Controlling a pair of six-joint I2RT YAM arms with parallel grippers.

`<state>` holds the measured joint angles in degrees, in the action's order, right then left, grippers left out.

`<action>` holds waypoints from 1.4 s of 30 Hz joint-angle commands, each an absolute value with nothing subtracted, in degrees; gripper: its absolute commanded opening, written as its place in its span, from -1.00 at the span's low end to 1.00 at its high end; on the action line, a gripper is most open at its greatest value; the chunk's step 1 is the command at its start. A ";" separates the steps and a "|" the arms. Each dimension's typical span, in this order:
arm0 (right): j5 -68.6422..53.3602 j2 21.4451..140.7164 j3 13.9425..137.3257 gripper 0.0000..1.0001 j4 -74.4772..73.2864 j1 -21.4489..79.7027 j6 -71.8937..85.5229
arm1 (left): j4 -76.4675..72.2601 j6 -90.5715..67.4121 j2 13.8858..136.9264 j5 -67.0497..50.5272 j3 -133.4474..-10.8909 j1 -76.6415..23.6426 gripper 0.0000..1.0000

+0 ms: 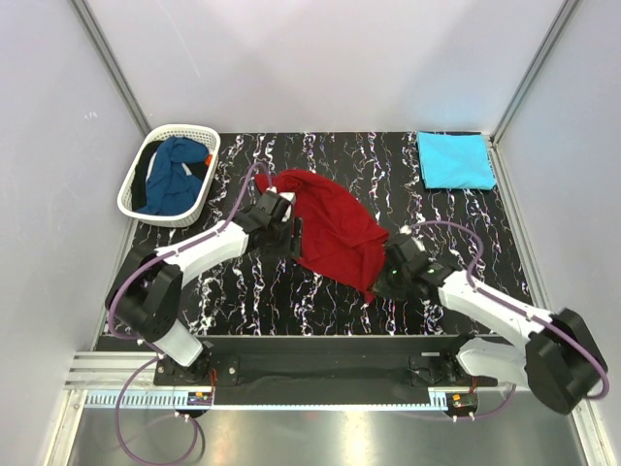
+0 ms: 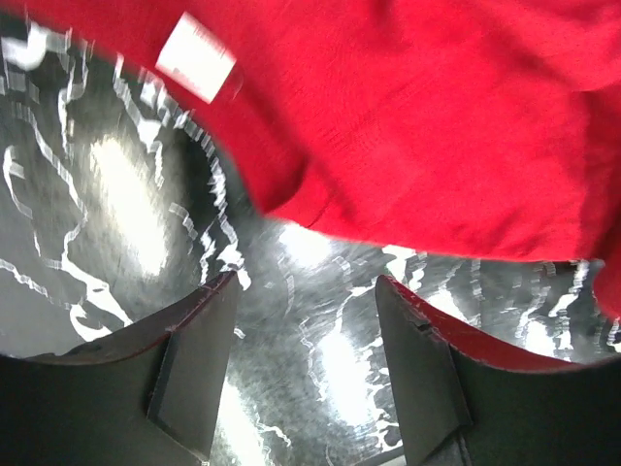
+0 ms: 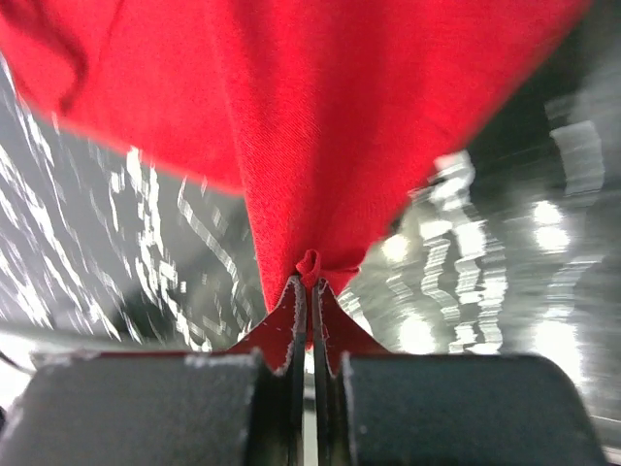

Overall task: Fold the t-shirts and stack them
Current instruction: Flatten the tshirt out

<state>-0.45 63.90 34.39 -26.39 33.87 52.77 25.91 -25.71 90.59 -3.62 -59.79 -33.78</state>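
The deep red t-shirt (image 1: 330, 228) lies crumpled across the middle of the table, and its lower right corner is lifted. My right gripper (image 1: 383, 264) is shut on that corner; in the right wrist view a small fold of the red t-shirt (image 3: 340, 116) is pinched at the tips of the gripper (image 3: 309, 289). My left gripper (image 1: 289, 221) sits at the shirt's left edge. In the left wrist view it (image 2: 306, 335) is open with only bare table between its fingers (image 2: 194, 359), and the red t-shirt (image 2: 417, 116), with a white label (image 2: 194, 56), lies just ahead. The turquoise t-shirt (image 1: 454, 160) lies folded at the back right. The dark blue t-shirt (image 1: 175, 175) is bunched in the basket.
A white lattice basket (image 1: 131, 199) stands at the back left, against the left wall. The black marbled tabletop (image 1: 243, 291) is enclosed by white walls at left, right and back. Purple cables loop over both arms.
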 commanded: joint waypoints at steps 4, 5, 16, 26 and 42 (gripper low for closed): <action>-1.41 69.00 36.74 -0.58 -21.79 39.81 53.88 | 20.74 -31.46 84.93 -0.81 -54.68 -32.87 0.25; -0.62 68.56 37.70 -0.49 -22.93 39.73 52.05 | 20.66 -31.99 83.68 -0.79 -53.88 -31.74 0.27; 2.11 82.67 56.06 -0.23 -23.05 39.73 46.83 | 14.69 -38.48 66.39 -16.69 -41.14 -16.71 0.25; -0.89 99.40 61.52 -0.19 -6.59 41.22 63.78 | 13.89 -36.21 60.99 -20.91 -34.89 -12.31 0.25; 3.33 103.89 56.43 -0.15 -0.44 42.89 76.90 | 12.74 -35.95 61.70 -24.08 -35.25 -11.60 0.26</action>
<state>0.56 104.03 56.95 -2.55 42.46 73.89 15.31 -36.86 61.67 -22.09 -34.41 -11.92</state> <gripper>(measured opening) 0.417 0.631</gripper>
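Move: The right hand still pinches the red t-shirt's nearest tip; the shirt's near-left corner lies about 17 cm to its left, 9 cm ahead and 3 cm lower. The white label stands some 7 cm beyond that corner and 6 cm left of it. From the open left hand the same corner is about 3 cm to the right, 1 cm ahead and 4 cm below. Right hand lets go, arcs some 18 cm left and forward to the near-left corner; left hand withdraws leftward. ##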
